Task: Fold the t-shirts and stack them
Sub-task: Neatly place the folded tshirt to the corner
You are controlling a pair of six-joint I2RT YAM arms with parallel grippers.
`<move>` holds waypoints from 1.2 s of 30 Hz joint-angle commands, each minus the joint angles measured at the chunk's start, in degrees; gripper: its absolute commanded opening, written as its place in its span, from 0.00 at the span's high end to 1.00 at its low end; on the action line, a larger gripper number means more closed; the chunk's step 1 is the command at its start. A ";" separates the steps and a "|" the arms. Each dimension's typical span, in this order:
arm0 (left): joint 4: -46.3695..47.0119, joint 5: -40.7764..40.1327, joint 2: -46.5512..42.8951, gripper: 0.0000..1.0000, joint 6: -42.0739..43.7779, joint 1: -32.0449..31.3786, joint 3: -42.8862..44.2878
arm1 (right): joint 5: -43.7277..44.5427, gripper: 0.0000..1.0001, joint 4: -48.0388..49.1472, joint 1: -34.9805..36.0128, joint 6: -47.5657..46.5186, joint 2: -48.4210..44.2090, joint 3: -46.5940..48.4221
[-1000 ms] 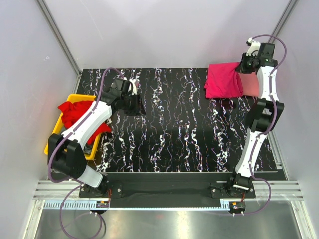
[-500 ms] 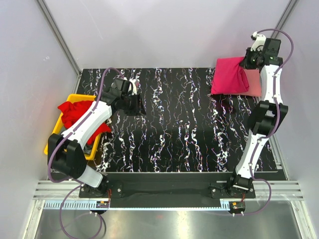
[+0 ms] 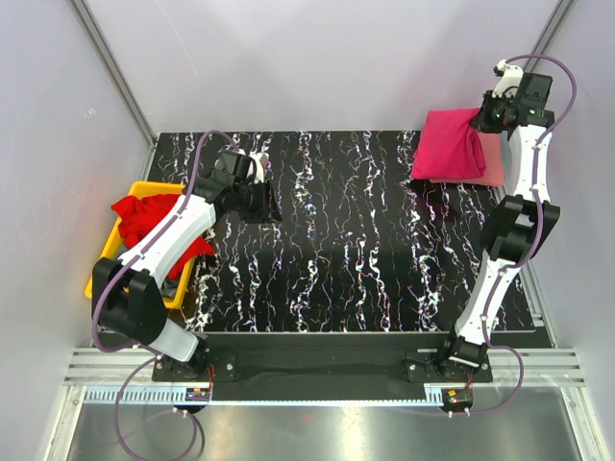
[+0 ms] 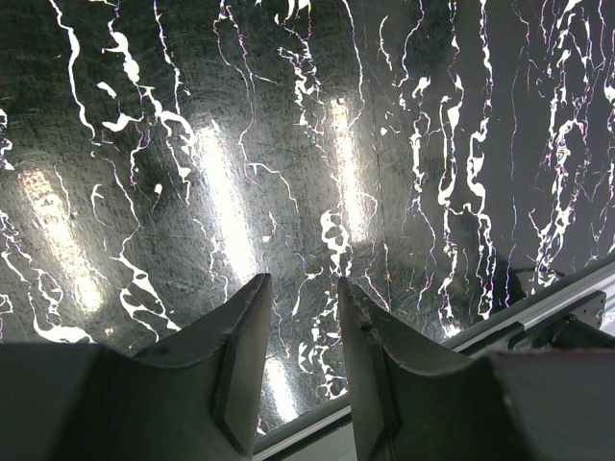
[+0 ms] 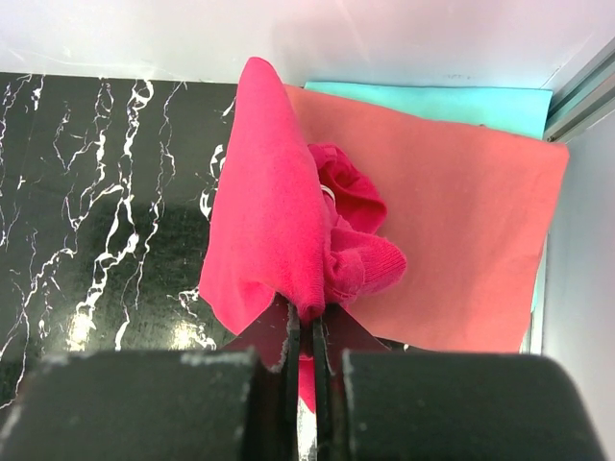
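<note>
My right gripper (image 3: 478, 120) (image 5: 309, 317) is shut on a bunched edge of the folded magenta t-shirt (image 3: 447, 144) (image 5: 269, 221) at the table's back right corner. The shirt hangs and drapes partly over a salmon t-shirt (image 3: 492, 165) (image 5: 461, 240) that lies folded flat. A red t-shirt (image 3: 144, 216) is heaped in the yellow bin (image 3: 106, 264) at the left, with dark grey cloth (image 3: 177, 280) under it. My left gripper (image 3: 267, 209) (image 4: 303, 283) hovers open over the bare table beside the bin, nothing between its fingers.
A teal cloth (image 5: 432, 96) peeks out beneath the salmon shirt against the back wall. The black marbled table (image 3: 336, 240) is bordered by white walls and a metal frame rail (image 4: 538, 307) at its edge. The right wall stands close to the stack.
My right gripper has carried the magenta shirt to the right and back, so it now lies further over the salmon shirt. The left arm has not moved.
</note>
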 commanded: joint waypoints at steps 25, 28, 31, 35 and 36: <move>0.60 0.67 0.82 0.61 1.42 -0.19 0.47 | 8.82 0.92 9.33 -2.23 -2.89 16.68 18.02; 0.59 0.58 1.26 0.61 1.42 -0.19 0.55 | 12.16 0.74 11.53 -2.58 -3.06 20.63 22.57; 0.59 0.40 1.52 0.61 1.42 -0.19 0.73 | 15.50 0.50 14.26 -2.58 -3.24 21.00 23.47; 0.51 0.49 1.79 0.61 1.34 -0.19 0.73 | 17.35 0.30 16.46 -2.58 -2.80 17.66 19.34; 0.59 0.49 1.61 0.61 1.25 -0.19 0.73 | 17.61 0.30 16.02 -2.58 -2.63 16.61 18.90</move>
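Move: The right gripper holds the pink t-shirt by its right-hand end. The middle of the salmon t-shirt, where it is to be laid, lies about 6 cm ahead, 3 cm right and 15 cm below. The pink t-shirt's middle hangs some 4 cm ahead, 5 cm left and 8 cm below; the table's far right corner is about 16 cm ahead and 14 cm right. From the left hand, the salmon t-shirt lies some 36 cm ahead and 50 cm right. Carry the held end of the pink t-shirt with the right gripper about 10 cm to the right and 7 cm forward, towards the corner over the salmon t-shirt. Lift it a couple of centimetres first, then lower it some 9 cm, turning the wrist clockwise and tipping the fingers up a little. Open the fingers wide late in the lowering to let go, then start to rise. ##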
